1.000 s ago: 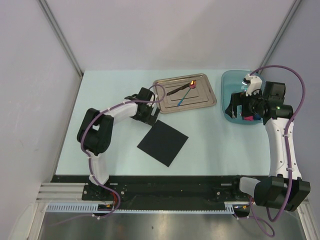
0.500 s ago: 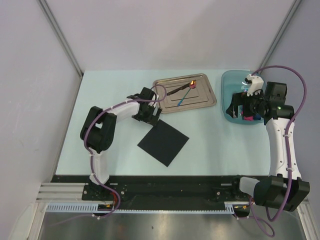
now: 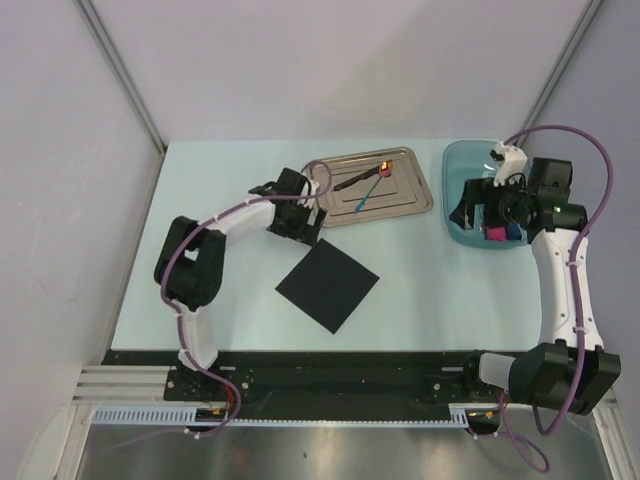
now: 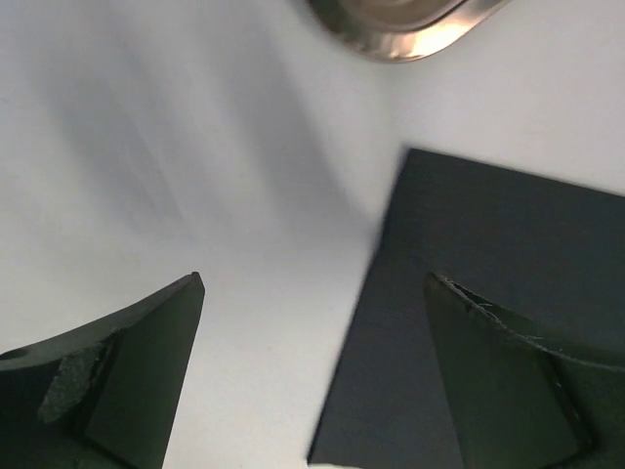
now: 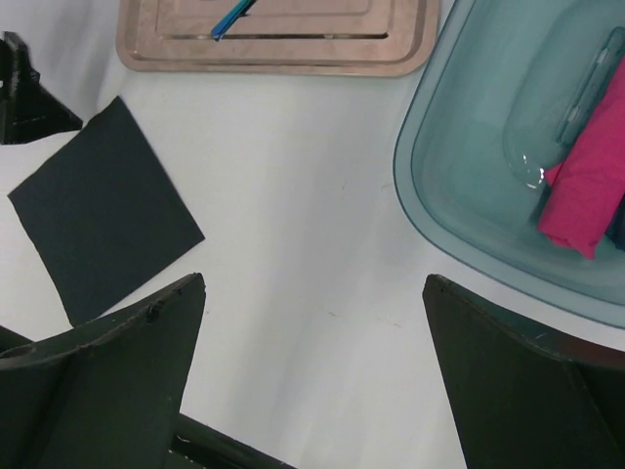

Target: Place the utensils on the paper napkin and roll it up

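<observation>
The black paper napkin [image 3: 327, 285] lies flat on the table in the middle; it also shows in the wrist views [image 4: 498, 293] [image 5: 103, 225]. Both utensils lie on the steel tray [image 3: 400, 203]: the blue-handled one with the orange-red end [image 3: 370, 186] [image 5: 232, 17] and the dark one [image 3: 351, 182]. My left gripper [image 3: 303, 222] [image 4: 314, 283] hangs open and holds nothing, over the table between the tray's near left corner [image 4: 400, 24] and the napkin's far corner. My right gripper [image 3: 475, 212] [image 5: 312, 278] is open and holds nothing, at the near left rim of the teal bin [image 3: 455, 170].
The teal bin [image 5: 459, 195] at the far right holds a pink roll [image 3: 494, 233] [image 5: 586, 181], a dark blue roll [image 3: 513, 232] and a clear utensil. Grey walls stand close on both sides. One left finger [image 5: 24, 93] shows in the right wrist view.
The left arm has swung a little toward the tray's near left corner. The right wrist has shifted slightly away from me over the bin. Both grippers stay open.
</observation>
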{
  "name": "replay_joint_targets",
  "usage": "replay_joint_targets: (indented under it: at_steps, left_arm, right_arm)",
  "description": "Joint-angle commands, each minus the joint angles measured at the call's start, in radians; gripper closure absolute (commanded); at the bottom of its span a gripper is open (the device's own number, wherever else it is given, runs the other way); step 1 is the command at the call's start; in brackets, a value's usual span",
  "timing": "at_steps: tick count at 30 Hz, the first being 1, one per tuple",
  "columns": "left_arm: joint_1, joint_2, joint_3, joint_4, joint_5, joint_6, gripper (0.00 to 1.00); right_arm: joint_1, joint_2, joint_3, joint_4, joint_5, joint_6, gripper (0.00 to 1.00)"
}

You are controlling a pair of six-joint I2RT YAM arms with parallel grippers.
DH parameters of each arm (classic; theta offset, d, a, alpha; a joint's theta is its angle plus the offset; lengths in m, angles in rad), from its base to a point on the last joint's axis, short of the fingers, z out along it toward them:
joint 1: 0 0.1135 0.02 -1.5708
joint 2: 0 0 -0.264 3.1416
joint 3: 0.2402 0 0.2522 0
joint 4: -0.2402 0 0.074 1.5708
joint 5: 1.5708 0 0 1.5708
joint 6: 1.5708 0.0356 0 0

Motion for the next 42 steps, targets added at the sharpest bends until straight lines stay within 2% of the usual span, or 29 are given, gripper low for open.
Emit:
replay_joint_targets:
  at_steps: [1,5,7,11,12,13,16,20,24,30,42]
  left_arm:
    - [0.044,-0.2,0.076,0.042,0.137,-0.041,0.0]
    - [0.11,-0.332,0.04,0.108,0.159,-0.099,0.0]
    - [0.16,-0.4,0.023,0.128,0.154,-0.125,0.0]
    - [0.253,-0.478,-0.02,0.157,0.136,-0.192,0.0]
    - [0.269,-0.492,-0.03,0.165,0.131,-0.196,0.0]
    - [0.295,-0.523,-0.04,0.174,0.108,-0.199,0.0]
    - [0.323,-0.578,-0.105,0.239,0.041,-0.19,0.0]
    - [0.333,-0.586,-0.152,0.27,-0.013,-0.164,0.0]
    - [0.345,-0.561,-0.157,0.247,-0.027,-0.173,0.0]
    - [0.385,-0.541,-0.157,0.237,-0.028,-0.183,0.0]
    - [0.454,-0.524,-0.178,0.217,-0.019,-0.188,0.0]
  right_arm:
    - [0.068,0.07,0.112,0.103,0.03,0.067,0.0]
    - [0.18,0.191,0.236,0.161,0.144,0.107,0.0]
    - [0.276,0.284,0.317,0.206,0.231,0.124,0.0]
    - [0.363,0.471,0.48,0.27,0.354,0.234,0.0]
    - [0.373,0.516,0.514,0.281,0.384,0.312,0.0]
    - [0.393,0.556,0.546,0.29,0.462,0.351,0.0]
    - [0.444,0.717,0.708,0.28,0.545,0.429,0.0]
    - [0.49,0.965,0.982,0.231,0.566,0.527,0.06]
    - [0.542,1.131,1.126,0.201,0.645,0.558,0.12]
    - [0.587,1.245,1.138,0.223,0.754,0.63,0.22]
    - [0.616,1.414,1.183,0.31,0.797,0.672,0.33]
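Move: Ahead and to the left of the right hand, roughly 31 cm out and 20 cm across, the spoon lies in the metal tray, about 23 cm below it. The knife lies beside it, some 4 cm farther out and 3 cm more to the left; the blue basin's middle is about 30 cm ahead and 11 cm to the hand's right. From the low left hand, the spoon is about 22 cm ahead and 19 cm right; the napkin's middle is 9 cm back and 8 cm right. Sweeping forward and left by nearly 30 cm and 22 cm, the right hand travels to the tray, then sinks some 20 cm over the spoon's handle, turning about 20 degrees clockwise and closing its fingers by a third. The left hand clears the napkin's edge, rising over 20 cm, then swings about 17 cm left and settles slightly lower, its open fingers tilting up forward. ##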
